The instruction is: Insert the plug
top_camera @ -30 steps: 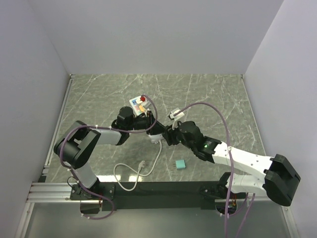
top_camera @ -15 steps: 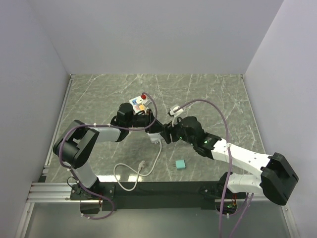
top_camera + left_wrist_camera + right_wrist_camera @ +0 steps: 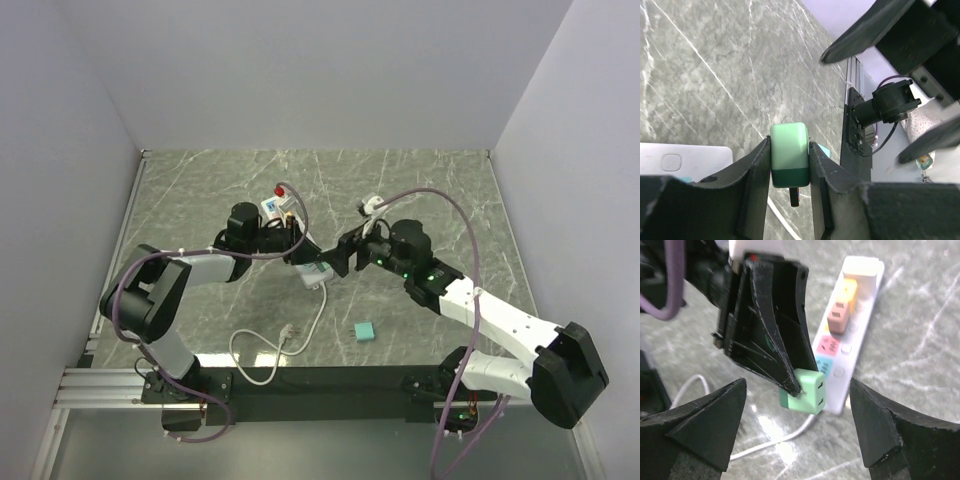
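Observation:
A light green plug adapter with a dark green base and one visible prong is clamped between my left gripper's black fingers. It hangs just above the near end of the white power strip, which has coloured sockets. In the left wrist view the plug sits squarely in my left gripper, with the strip at lower left. My right gripper is open and empty, its fingers spread either side of the plug without touching it. From above, my left gripper and right gripper face each other over the strip.
The strip's white cable loops toward the near edge and ends in a plug. A small teal block lies on the marble table to the near right. Grey walls enclose the table. The arms' base rail runs along the front.
My right arm has pulled back to the right and farther up the table. My left gripper has shifted slightly to the left and far side, still holding the green plug.

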Tool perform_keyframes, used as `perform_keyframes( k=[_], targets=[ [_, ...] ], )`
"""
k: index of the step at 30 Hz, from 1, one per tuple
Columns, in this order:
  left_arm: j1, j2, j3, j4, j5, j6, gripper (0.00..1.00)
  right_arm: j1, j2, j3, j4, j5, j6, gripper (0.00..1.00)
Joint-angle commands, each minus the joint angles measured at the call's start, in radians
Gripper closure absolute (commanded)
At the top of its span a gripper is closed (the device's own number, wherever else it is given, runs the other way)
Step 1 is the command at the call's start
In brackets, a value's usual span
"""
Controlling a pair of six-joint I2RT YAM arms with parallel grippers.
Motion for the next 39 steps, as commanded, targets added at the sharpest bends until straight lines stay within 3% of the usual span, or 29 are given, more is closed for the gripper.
perform_keyframes(
  k=[1,12,28,39],
  targets=[
    [0.01,-0.057,0.018,0.014,0.046,0.046,1.0,-0.075,-0.044,-0.021,0.093,-0.168,0.059,0.12],
    [0.01,-0.138,-0.035,0.083,0.098,0.029,1.0,-0.167,0.064,-0.028,0.216,-0.565,0.143,0.33],
    [0.01,-0.22,-0.072,0.092,0.102,0.032,1.0,-0.166,0.142,-0.008,0.228,-0.645,0.154,0.36],
    [0.01,-0.193,-0.077,0.15,0.115,-0.002,1.0,-0.15,0.174,-0.002,0.291,-0.713,0.189,0.55]
  ],
)
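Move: The green plug is already in the left fingers, with the power strip's middle about 13 cm ahead, 5 cm left and 13 cm below that hand. From the open, empty right hand the green plug is some 3 cm left, 1 cm ahead and 5 cm lower; the strip's middle lies roughly 14 cm ahead, 8 cm left and 18 cm down, and the teal plug about 7 cm back, 7 cm right and 19 cm down. Keeping its grip, the left hand carries the green plug up about 5 cm and back some 4 cm, away from the strip, easing off as it arrives level with the right hand. The right hand bobs up first, then sinks again and draws back about 4 cm and a little left, swinging its wrist mainly counter-clockwise by some 25 degrees to face the left gripper, and closes its wide-open fingers to about half around the sides of the green plug, which they just reach. ##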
